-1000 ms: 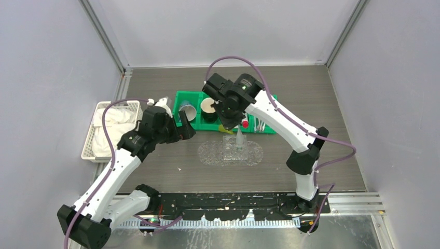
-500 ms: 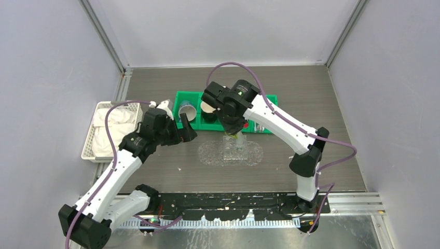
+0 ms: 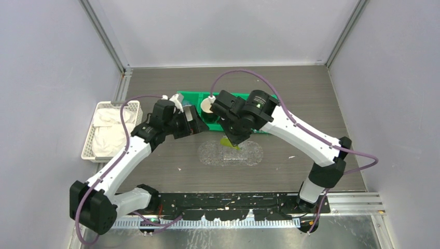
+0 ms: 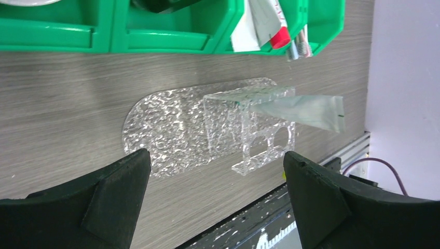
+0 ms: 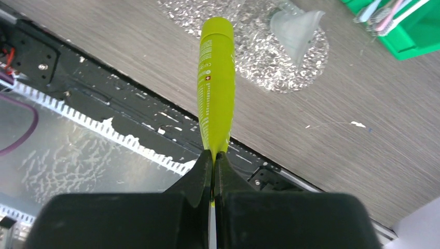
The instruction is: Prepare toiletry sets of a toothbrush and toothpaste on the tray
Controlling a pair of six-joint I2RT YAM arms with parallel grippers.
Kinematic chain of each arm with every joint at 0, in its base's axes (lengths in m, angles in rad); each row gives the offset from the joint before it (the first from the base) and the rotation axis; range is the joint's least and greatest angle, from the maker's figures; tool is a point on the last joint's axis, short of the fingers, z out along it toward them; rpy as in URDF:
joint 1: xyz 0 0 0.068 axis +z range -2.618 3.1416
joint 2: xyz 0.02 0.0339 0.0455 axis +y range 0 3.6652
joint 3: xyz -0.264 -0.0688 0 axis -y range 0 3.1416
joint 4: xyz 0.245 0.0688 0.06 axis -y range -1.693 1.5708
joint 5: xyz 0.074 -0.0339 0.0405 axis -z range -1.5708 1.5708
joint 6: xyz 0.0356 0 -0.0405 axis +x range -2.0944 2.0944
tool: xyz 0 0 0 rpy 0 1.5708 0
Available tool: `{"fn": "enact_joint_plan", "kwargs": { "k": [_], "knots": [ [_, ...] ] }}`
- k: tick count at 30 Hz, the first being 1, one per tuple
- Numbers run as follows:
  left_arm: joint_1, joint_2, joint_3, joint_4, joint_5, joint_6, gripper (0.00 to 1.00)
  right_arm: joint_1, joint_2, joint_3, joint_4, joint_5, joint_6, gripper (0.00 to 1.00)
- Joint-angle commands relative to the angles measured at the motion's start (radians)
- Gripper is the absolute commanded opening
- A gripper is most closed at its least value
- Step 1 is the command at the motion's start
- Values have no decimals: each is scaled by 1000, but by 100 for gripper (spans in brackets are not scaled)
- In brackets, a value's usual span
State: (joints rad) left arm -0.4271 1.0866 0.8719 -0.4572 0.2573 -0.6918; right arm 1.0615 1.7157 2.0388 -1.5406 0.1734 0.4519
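Observation:
My right gripper is shut on the flat end of a yellow-green toothpaste tube, held above the near side of the speckled clear tray. In the top view the tube hangs over the tray. A clear-wrapped slim item sticks out of a clear holder standing on the tray. My left gripper is open and holds nothing, hovering left of the tray near the green bin.
A green four-compartment bin sits behind the tray, holding cups, a white tube with a red cap and toothbrushes. A white mesh basket with white cloth stands at the left. The black rail runs along the near table edge.
The right gripper has moved toward the near side of the tray with the tube, its elbow swinging right. The left gripper has moved right and back toward the green bin.

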Motion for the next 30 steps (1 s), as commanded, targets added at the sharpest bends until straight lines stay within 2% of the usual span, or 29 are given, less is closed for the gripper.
{"fn": "enact_joint_plan", "kwargs": {
  "k": [1,3,5,7,9,10,15,18,21,22,24,30],
  "knots": [
    [-2,41,58,126,72,-39,100,1,-102,-102,174,-69,14,1],
    [-5,57,57,140,76,-45,100,0,-126,-156,229,-69,20,1],
    [-10,71,55,156,86,-52,100,1,-143,-192,268,-62,21,7],
    [-19,79,52,164,88,-59,100,1,-148,-204,291,-47,18,8],
    [-29,79,48,175,88,-65,100,1,-142,-198,292,-20,12,19],
    [-35,80,47,177,89,-69,100,1,-141,-193,291,-12,7,20],
    [-55,75,43,179,88,-74,100,-1,-131,-164,275,43,-5,20],
    [-65,73,38,180,82,-73,100,-6,-130,-168,271,54,-7,12],
    [-64,57,41,129,27,-45,100,-7,-140,-189,271,58,-2,17],
    [-63,41,40,111,6,-35,100,-7,-154,-207,282,59,5,23],
    [-61,10,35,83,-13,-24,100,-7,-185,-258,302,28,16,28],
    [-59,-94,-52,65,-58,-34,98,-7,-335,-545,434,25,65,33]
  ]
}}
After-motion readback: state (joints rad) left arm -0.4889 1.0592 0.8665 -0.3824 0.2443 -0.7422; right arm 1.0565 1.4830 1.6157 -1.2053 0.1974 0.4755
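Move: The right hand still pinches the yellow toothpaste tube over the tray. The clear holder it is meant for stands about 6 cm ahead, straight in line, and some 17 cm below. The pale tube in the holder is about 6 cm ahead and 2 cm right. The tray's middle lies 5 cm ahead and 3 cm left, the green organizer's some 22 cm ahead and 5 cm left. From the left hand the holder is about 12 cm right, 5 cm back and 11 cm below. The right fingers let go of the yellow tube, opening to about a third, while the hand eases back and down a centimetre, then about 2.5 cm forward and slightly left, rolling some 8 degrees. It ends by dipping 2 cm down, rightward and back. The empty left hand, wide open, swings about 4 cm right, then turns back left and rises. ##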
